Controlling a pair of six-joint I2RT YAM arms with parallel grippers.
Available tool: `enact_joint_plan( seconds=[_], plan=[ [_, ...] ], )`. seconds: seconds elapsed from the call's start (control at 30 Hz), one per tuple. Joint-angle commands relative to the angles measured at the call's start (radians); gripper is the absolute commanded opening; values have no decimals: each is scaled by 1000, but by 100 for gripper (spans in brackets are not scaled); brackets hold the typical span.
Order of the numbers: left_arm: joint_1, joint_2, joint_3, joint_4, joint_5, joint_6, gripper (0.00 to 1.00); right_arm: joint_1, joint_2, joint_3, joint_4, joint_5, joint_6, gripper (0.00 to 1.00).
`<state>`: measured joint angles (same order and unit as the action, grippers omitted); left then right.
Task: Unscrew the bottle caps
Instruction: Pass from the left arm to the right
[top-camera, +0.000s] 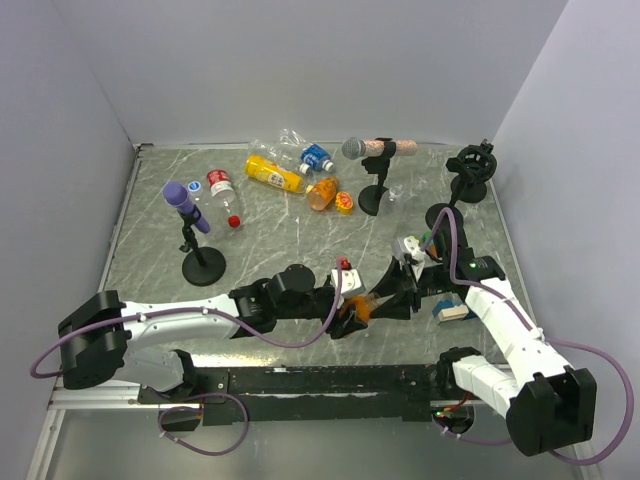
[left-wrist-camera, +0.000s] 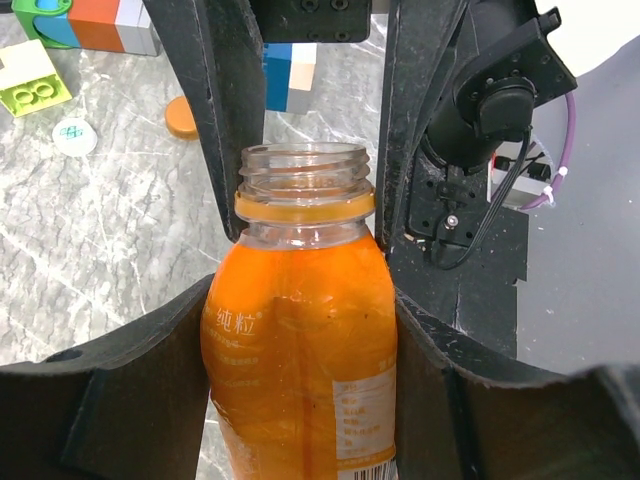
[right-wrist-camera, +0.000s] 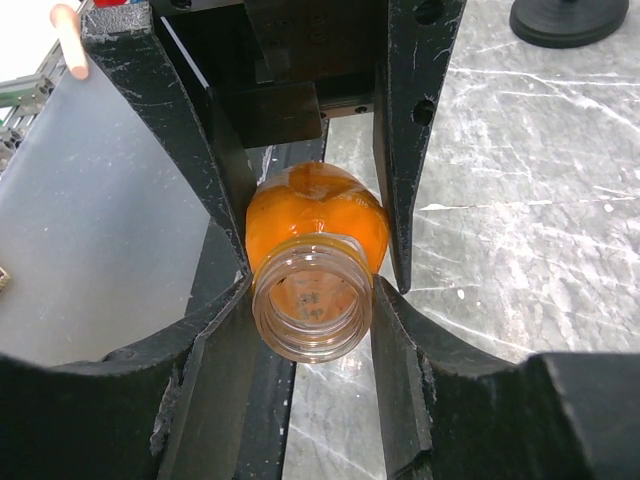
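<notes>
A stubby orange bottle (left-wrist-camera: 300, 340) lies between both arms near the table's front, and its threaded neck (right-wrist-camera: 312, 305) is open with no cap on it. My left gripper (left-wrist-camera: 300, 300) is shut on the bottle's body. My right gripper (right-wrist-camera: 312, 295) has a finger pressed against each side of the bare neck. In the top view the bottle (top-camera: 362, 306) shows only as an orange patch between the two grippers. An orange-brown cap (left-wrist-camera: 181, 117) and a white cap (left-wrist-camera: 74, 137) lie loose on the table. A red cap (top-camera: 234, 222) lies further back.
Several more bottles lie at the back: a yellow one (top-camera: 272, 174), a clear red-labelled one (top-camera: 220, 188), a blue-labelled one (top-camera: 312, 157) and an orange one (top-camera: 322, 192). A purple-headed microphone (top-camera: 185, 207) and a grey-headed one (top-camera: 365, 148) stand on black stands. Toy blocks (left-wrist-camera: 33, 85) lie near the grippers.
</notes>
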<state>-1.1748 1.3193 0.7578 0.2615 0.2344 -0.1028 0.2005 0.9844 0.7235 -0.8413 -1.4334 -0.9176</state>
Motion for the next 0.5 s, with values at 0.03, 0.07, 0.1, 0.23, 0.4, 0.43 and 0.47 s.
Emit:
enact_joint_plan(
  seconds=[0.03,0.07,0.1,0.23,0.4,0.43,0.47],
  plan=[
    [-2,-31,26,24,-72,-31,69,8,3,60,-10,-30,-24,9],
    [-2,-34,20,25,-82,-35,73,8,5,65,-15,-25,-24,8],
    [-2,-40,15,27,-90,-38,75,8,5,70,-21,-21,-26,7],
    [-2,-63,14,9,-98,-44,83,8,5,80,-30,-9,-29,4],
    [-2,-95,8,-22,-107,-49,93,7,-3,82,-21,8,-21,2],
    [-2,-101,3,-24,-109,-51,93,7,-4,83,-21,13,-18,2],
    [-2,-107,-2,-24,-109,-51,94,5,-6,83,-18,16,-15,1]
  ],
)
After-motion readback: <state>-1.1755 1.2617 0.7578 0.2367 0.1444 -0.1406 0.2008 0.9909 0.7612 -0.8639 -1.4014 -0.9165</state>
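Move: The orange bottle lies between my hands: its middle is about 1 cm right of my left hand's point, level with it in depth and height, and about 4 cm to the left and 1 cm below my right hand's point, level in depth. From my right hand, the white cap lies on the table some 19 cm ahead and 5 cm right; the blue-white block is 5 cm ahead and 20 cm right, both roughly 18 cm down. I open my left hand's fingers from around the orange bottle's body to nearly full width, letting go while my right hand keeps its pinch on the neck end. As they spread, my left hand rises about 1.5 cm, eases forward about 1 cm and slightly left, and turns some 5 degrees counter-clockwise. ##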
